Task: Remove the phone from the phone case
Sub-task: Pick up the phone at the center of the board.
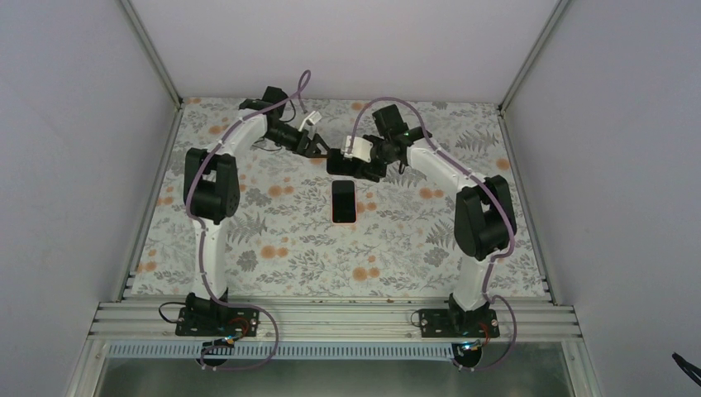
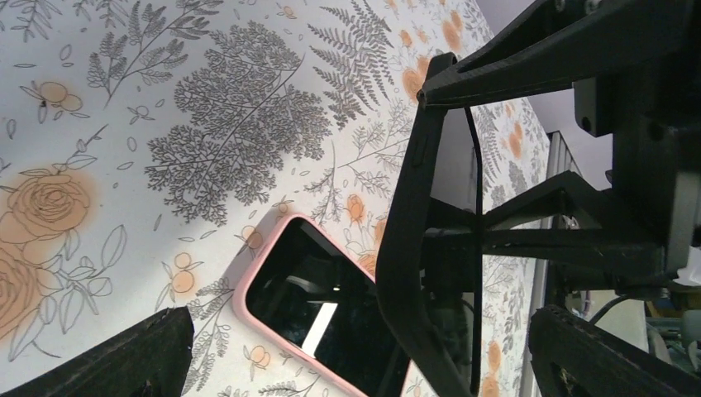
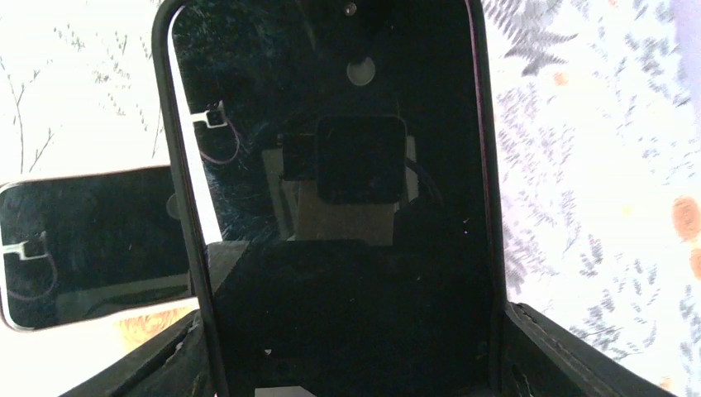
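Note:
A black phone in a black case [image 1: 347,164] hangs above the table, between the two grippers. My right gripper [image 1: 364,157] is shut across its width, and its glossy face fills the right wrist view [image 3: 331,165], with a finger [image 3: 570,351] on each side. My left gripper [image 1: 321,151] is open. Its fingers [image 2: 124,360] stand wide apart either side of the black case's edge [image 2: 413,248], with no visible touch. A second phone in a pink case [image 1: 343,201] lies flat on the table below, and shows in both wrist views [image 2: 322,306] [image 3: 83,240].
The table has a floral cloth [image 1: 273,248]. White walls close in the left, right and back sides. Both arms reach to the far middle of the table, and their cables loop above them.

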Available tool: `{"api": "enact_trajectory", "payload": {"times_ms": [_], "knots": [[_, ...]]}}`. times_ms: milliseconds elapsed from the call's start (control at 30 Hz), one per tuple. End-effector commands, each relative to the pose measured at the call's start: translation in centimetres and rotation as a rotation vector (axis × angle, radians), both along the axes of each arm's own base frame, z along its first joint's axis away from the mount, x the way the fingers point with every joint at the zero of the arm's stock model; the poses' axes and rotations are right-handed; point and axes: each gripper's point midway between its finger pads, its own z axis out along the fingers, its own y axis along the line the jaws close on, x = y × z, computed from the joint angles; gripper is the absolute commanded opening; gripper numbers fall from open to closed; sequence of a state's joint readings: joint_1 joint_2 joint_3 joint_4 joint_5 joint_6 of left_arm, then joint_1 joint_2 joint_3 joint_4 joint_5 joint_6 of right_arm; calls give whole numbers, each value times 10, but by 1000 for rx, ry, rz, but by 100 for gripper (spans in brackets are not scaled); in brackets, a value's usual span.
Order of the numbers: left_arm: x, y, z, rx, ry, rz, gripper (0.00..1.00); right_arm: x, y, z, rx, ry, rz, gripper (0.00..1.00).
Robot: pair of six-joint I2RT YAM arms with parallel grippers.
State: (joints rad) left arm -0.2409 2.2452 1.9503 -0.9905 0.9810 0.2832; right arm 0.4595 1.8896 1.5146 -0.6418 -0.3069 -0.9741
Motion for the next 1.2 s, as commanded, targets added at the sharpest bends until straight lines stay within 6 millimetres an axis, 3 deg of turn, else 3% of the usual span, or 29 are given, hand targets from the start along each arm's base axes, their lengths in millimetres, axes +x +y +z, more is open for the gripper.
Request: {"api": "enact_trajectory", "payload": {"times_ms": [0,100,200,367,500,600,733,867,1000,1167], "knots": [[-4,-12,21,-66,31,-17,100,20,31,50,91,-141,1,56],[-13,-22,25,-85,46,-60,92,27,41,57,105,-169,-10,55],[-21,-26,25,-97,60,-86,77,30,49,60,114,-178,-9,55],[-25,-29,43,-132,41,-106,31,34,54,63,112,-200,-24,56],[-30,-28,58,-157,3,-131,3,33,53,67,115,-201,-29,58],[-34,-27,69,-170,-40,-154,2,20,53,68,113,-166,3,72],[-44,-22,82,-138,-125,-199,2,-21,44,63,113,-9,85,99],[-42,-5,84,31,-304,-197,2,-55,27,68,172,164,95,100],[-37,17,110,248,-601,-134,2,-59,11,66,156,285,-24,100],[-61,20,141,361,-872,-143,2,-57,-5,46,80,341,-82,100]]}}
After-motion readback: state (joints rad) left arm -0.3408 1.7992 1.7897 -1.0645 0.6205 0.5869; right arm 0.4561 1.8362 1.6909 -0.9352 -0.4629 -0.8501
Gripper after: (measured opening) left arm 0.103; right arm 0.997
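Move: From the left hand, the middle of the phone in its black case, held by the right hand near its right end, is about 11 cm to the right, 4 cm back and 2 cm lower; its near end is only some 5 cm away. From the right hand, the open left gripper is roughly 18 cm to the left and 3 cm ahead. The pink-framed phone lies on the board, about 15 cm back, 10 cm right and 13 cm below the left hand. Leftward, forward and up, about 5 cm each way at most, the right hand feeds the black phone's free end between the left fingers, which ease back and up as they pinch its faces. Then the right fingers open and back off, drifting right, while the left hand lifts it another 6–7 cm, drawing back and rolling some 30 degrees. ##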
